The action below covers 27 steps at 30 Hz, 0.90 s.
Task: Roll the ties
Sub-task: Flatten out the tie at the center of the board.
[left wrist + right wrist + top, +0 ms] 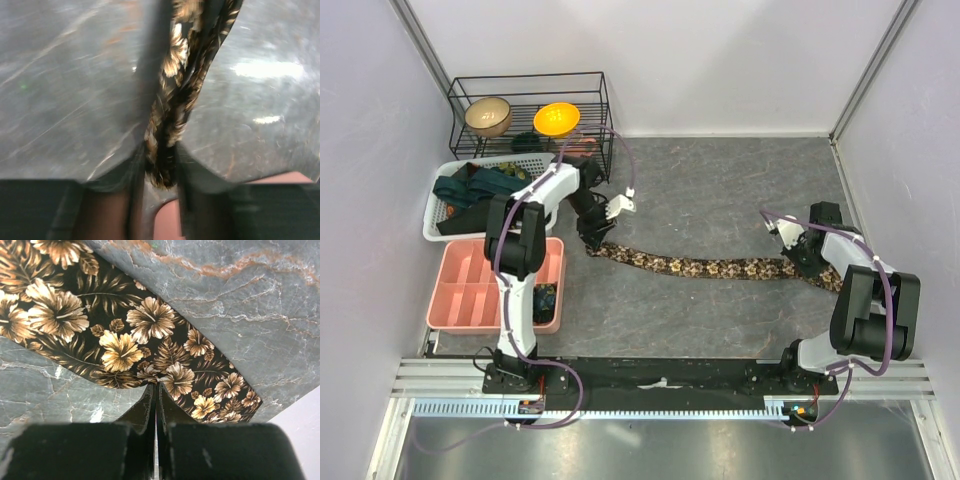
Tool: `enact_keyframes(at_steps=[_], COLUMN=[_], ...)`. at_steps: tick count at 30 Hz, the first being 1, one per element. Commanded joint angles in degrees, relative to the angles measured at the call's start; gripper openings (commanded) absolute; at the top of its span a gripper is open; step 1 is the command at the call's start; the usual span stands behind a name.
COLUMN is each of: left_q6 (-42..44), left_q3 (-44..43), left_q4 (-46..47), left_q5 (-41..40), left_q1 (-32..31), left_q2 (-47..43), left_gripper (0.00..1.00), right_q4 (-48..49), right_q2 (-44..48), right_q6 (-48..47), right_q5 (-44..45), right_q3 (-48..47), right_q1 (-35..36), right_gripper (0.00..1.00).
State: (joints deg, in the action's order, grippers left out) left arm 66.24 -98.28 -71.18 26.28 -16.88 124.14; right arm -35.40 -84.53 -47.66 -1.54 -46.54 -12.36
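A brown-and-tan flowered tie (700,267) lies stretched across the grey table from left to right. Its narrow end (172,115) stands bunched and twisted between the fingers of my left gripper (160,172), which press on it from both sides. That gripper (592,240) sits beside the pink tray. My right gripper (156,387) is shut, its tips pinching the near edge of the tie's wide end (120,340). From above, the right gripper (804,264) is at the tie's right end. Dark ties (470,190) lie in the white basket. A small dark coil (546,298) sits in the tray.
The pink compartment tray (470,290) stands at the left front, with the white mesh basket (438,222) behind it. A black wire rack (530,95) at the back left holds a tan bowl (488,116) and an orange bowl (557,119). Walls close in on both sides.
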Motion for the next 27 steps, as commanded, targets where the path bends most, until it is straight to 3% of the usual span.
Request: enact_keyframes(at_steps=[1,3,5,10,14,21,27], left_q6=[-11.8,-15.0,-15.3,0.7,11.9,23.4,27.5], left_q3=[-2.2,3.1,7.9,28.1,41.5,51.9,52.3], left_q4=[8.6,18.5,24.0,32.1,43.8,61.3,67.0], left_q5=[1.7,1.3,1.1,6.2,1.5,-2.6,-4.8], left_q1=[3.4,4.8,6.1,5.4,2.6,0.9,-0.2], left_q2=[-4.5,-8.5,-15.2,-28.8,-36.3,-36.2,-30.9], left_gripper=[0.49,0.63,0.66,0.68,0.68,0.68,0.66], right_q4=[1.9,1.8,1.6,1.6,1.7,1.7,1.1], right_q2=[-0.1,0.0,0.1,0.8,1.0,1.0,0.9], right_q6=[-1.4,-1.4,-1.4,-1.6,-1.8,-3.0,-2.9], right_q5=[-1.3,-1.5,-1.6,-1.4,-1.8,-2.1,-3.3], right_q3=[-0.4,-0.4,-0.4,-0.6,-0.3,0.4,0.2], right_q1=[0.1,0.1,0.1,0.1,0.1,0.1,0.1], right_gripper=[0.0,0.0,0.0,0.0,0.0,0.0,0.0])
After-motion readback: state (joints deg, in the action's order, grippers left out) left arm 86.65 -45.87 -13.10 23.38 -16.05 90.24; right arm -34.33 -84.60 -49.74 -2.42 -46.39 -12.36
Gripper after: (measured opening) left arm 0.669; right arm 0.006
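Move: The floral tie's left end is still between the left hand's part-open fingers, about 1 cm below the hand point. From that hand the pink tray's middle lies some 23 cm left and 10 back, the dark rolled tie in it about 12 left and 14 back, and the white basket roughly 25 left and 12 ahead, all near hand height. From the right hand the tie's left end lies about 54 cm left, 8 ahead and 1 below. The tie's left end comes free as the left fingers open wide, the hand first sliding forward some 4 cm, then rising, drawing back about 7 cm and sinking again to place the open fingers beside that end. The wrist tilts some 50 degrees, so the fingers lean forward and right instead of slightly back. The right hand stays put, shut fingertips resting on the tie's bend. ##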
